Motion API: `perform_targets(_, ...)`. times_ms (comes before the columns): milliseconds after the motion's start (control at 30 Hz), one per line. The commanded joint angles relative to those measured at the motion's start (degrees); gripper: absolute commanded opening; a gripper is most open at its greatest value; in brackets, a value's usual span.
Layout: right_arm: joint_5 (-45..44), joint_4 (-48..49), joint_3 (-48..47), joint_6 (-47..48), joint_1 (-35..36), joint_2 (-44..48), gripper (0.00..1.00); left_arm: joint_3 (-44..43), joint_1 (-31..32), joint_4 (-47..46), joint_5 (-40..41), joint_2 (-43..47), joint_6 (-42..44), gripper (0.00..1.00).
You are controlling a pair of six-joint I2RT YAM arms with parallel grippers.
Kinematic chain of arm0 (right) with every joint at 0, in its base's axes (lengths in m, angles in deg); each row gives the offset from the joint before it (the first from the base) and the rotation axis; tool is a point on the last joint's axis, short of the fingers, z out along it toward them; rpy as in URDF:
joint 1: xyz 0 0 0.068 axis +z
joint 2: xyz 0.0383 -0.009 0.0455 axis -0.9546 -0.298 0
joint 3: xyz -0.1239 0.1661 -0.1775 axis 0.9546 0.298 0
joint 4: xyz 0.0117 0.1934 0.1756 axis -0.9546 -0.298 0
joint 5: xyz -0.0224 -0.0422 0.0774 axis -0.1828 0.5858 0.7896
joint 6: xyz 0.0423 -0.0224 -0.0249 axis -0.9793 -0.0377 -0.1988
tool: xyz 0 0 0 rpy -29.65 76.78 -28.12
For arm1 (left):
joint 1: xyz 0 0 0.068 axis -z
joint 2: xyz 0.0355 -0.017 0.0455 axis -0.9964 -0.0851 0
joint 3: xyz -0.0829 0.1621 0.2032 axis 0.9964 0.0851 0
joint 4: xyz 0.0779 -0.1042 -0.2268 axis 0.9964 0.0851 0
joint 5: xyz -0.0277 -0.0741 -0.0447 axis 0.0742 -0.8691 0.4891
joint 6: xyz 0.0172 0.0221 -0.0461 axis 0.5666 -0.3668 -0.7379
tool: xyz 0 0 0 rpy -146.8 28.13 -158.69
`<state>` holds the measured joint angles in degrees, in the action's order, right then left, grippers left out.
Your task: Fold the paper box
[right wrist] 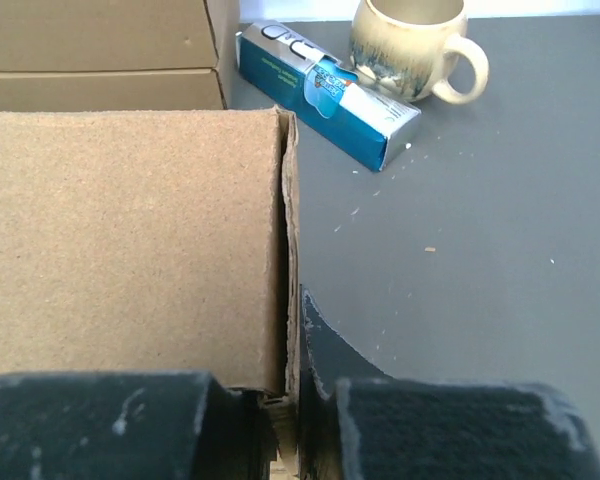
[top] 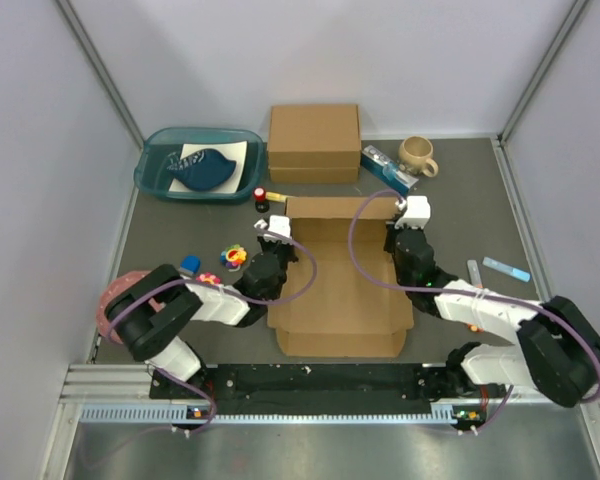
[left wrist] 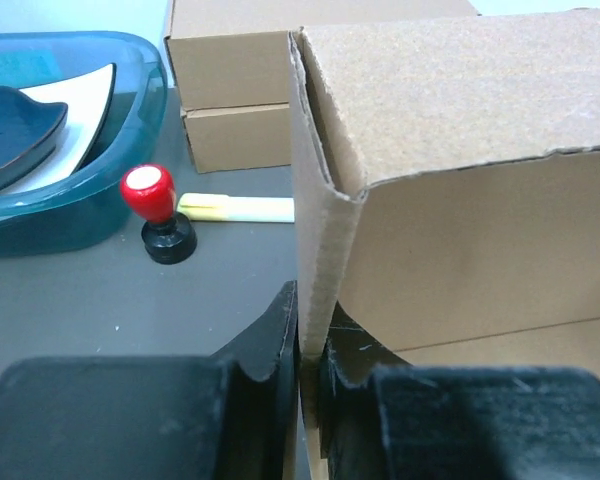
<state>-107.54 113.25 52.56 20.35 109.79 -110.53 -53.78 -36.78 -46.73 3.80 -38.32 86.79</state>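
The paper box [top: 342,290] lies in the middle of the table, a brown cardboard sheet with its far wall [top: 338,208] and side flaps raised. My left gripper [top: 276,232] is at its far-left corner. In the left wrist view this gripper [left wrist: 309,325] is shut on the thin upright left side wall [left wrist: 325,240], one finger on each face. My right gripper [top: 406,214] is at the far-right corner. In the right wrist view it [right wrist: 288,372] is shut on the upright right side wall [right wrist: 290,230].
Behind the paper box are a ready-made cardboard box [top: 314,142], a teal tray [top: 160,178], a blue carton [top: 385,168] and a mug [top: 417,155]. A red-topped stamp [top: 261,197] and small colourful toys [top: 232,257] lie on the left. A blue pen [top: 506,268] lies on the right.
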Motion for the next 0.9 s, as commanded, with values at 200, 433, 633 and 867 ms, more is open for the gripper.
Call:
perform_targets(200,-2.0,10.6,3.0,-4.2,1.5,-6.7,0.00,-0.8,0.3,-11.5,1.6,-6.2,-4.0,0.00)
perform_targets(433,-1.7,-4.3,3.3,-10.6,1.5,-1.4,0.35,-0.3,0.5,-8.6,3.0,-8.1,-1.3,0.00)
perform_targets(633,3.0,-20.6,0.1,-12.6,1.6,6.2,0.62,-0.3,1.0,-8.4,6.1,-8.4,1.0,0.00)
perform_targets(867,14.9,-36.2,-4.2,-11.4,1.8,16.8,0.83,-2.6,2.2,-5.8,12.3,-8.7,3.5,0.00)
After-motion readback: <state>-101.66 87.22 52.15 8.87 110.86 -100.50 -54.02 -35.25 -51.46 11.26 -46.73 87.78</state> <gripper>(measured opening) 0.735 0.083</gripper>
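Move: Both hands already pinch the far corners of the paper box; the middle of its far wall lies about 4 cm ahead of each at fingertip height, some 11 cm right of the left hand and 10 cm left of the right. From the left hand the red stamp is roughly 12 cm ahead, 7 cm left; the highlighter 13 ahead, 2 left. From the right hand the blue carton is 20 ahead, 2 right, the mug 25 ahead, 9 right, all some 10 cm lower. Both hands lower the pinched box corners about 4 cm; the right then opens, drawing back some 5 cm. ##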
